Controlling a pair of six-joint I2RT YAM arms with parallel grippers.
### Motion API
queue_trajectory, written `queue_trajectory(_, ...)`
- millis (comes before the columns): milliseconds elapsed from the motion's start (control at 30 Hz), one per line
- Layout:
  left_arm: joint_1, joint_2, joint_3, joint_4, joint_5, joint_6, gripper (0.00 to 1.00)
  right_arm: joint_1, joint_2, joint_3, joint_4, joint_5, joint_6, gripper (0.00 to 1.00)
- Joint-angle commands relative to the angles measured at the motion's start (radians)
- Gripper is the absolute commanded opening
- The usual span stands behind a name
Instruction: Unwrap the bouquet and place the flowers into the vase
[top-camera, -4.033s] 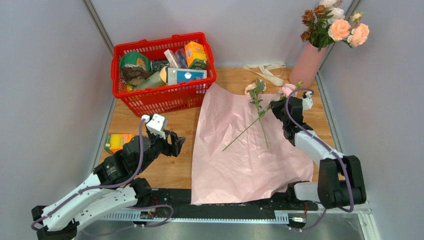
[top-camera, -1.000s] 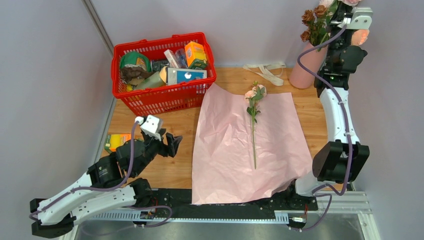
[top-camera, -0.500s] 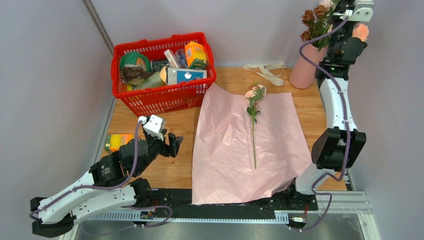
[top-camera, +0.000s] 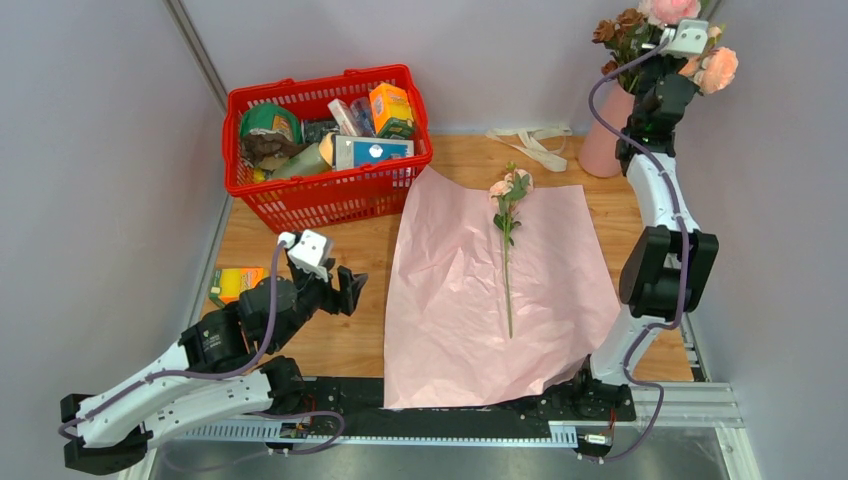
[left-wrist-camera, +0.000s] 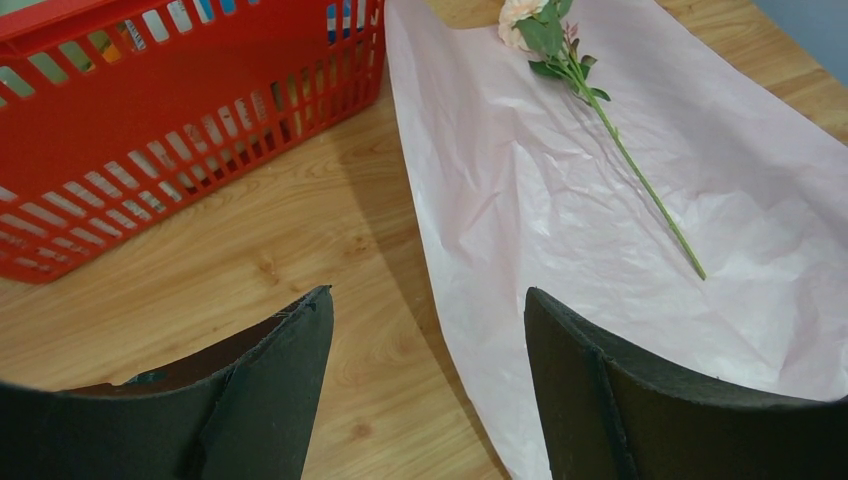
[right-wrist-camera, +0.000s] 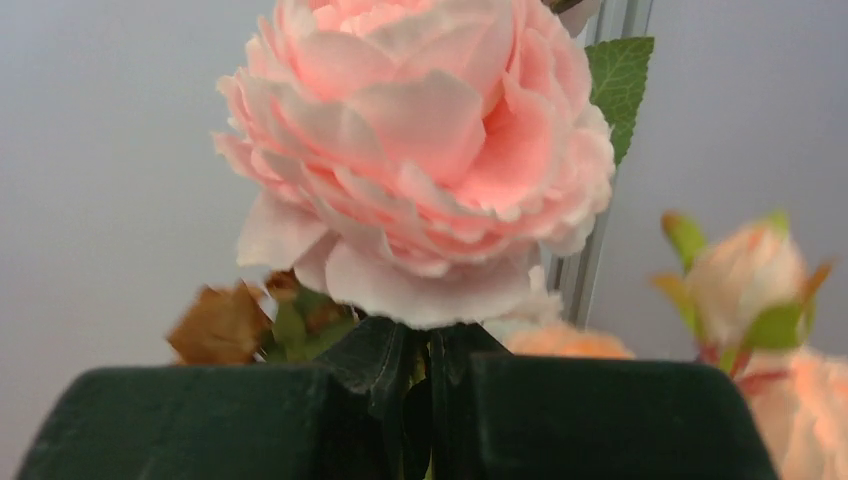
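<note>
The bouquet is undone: its pink paper lies spread flat, with one long-stemmed rose on it. The salmon vase stands at the far right corner and holds several flowers. My right gripper is raised above the vase, shut on the stem just under a large pink rose; in the right wrist view the gripper has its jaws pressed together. My left gripper hovers open and empty over the wood left of the paper; in the left wrist view the gripper faces the paper and the rose.
A red basket full of groceries stands at the back left, and its wall is close ahead of the left gripper. A cream ribbon lies near the vase. A yellow box sits by the left wall. Grey walls close in on both sides.
My right gripper has risen high and moved across to the vase, carrying the pink rose over the other blooms. The left arm has barely moved.
</note>
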Motion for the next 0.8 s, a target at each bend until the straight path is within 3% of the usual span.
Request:
queue_trajectory(0, 0.002, 0.009, -0.004, 0.019, 0.021, 0.017, 0.78, -0.007, 0.018, -0.108, -0.032, 0.131, 0.054, 0.07)
queue_trajectory(200, 0.002, 0.012, -0.007, 0.037, 0.067, 0.03, 0.78, -0.008, 0.046, -0.129, -0.13, 0.125, 0.103, 0.11)
queue_trajectory(333, 0.002, 0.014, -0.004, 0.04, 0.066, 0.033, 0.78, -0.004, 0.057, -0.114, -0.214, 0.14, 0.142, 0.2)
queue_trajectory(433, 0.002, 0.006, -0.006, 0.037, 0.067, 0.029, 0.78, -0.001, 0.026, -0.08, -0.311, 0.157, 0.162, 0.45)
queue_trajectory(567, 0.002, -0.005, -0.011, 0.037, 0.066, 0.03, 0.78, 0.013, -0.072, -0.112, -0.369, 0.154, 0.191, 0.7)
queue_trajectory(667, 0.002, -0.006, -0.009, 0.037, 0.056, 0.032, 0.78, 0.019, -0.152, -0.139, -0.458, 0.139, 0.237, 0.8)
queue_trajectory(767, 0.002, -0.012, -0.012, 0.038, 0.052, 0.032, 0.78, 0.025, -0.244, -0.19, -0.579, 0.143, 0.319, 0.85)
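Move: I hold the pink peony's stem in my right hand. The vase mouth it goes down into lies about 6 cm ahead, 3 cm to the right and roughly 24 cm below. Of the flowers already standing there, the brown ones are some 5 cm ahead and 6 cm left, slightly lower, and the orange ones about 8 cm right and 1 cm ahead. The ribbon lies on the table, 8 cm ahead and 11 cm left. From my left hand the vase mouth is about 45 cm ahead and 52 cm right, near its height. I carry on driving the peony's stem down into the vase with my right hand, some 16 cm, drifting a little forward and right while the fingers tip down about 25 degrees and the left side rolls up. Near the bottom I open wide and let go of the stem, then draw back about 3 cm and slightly up. ##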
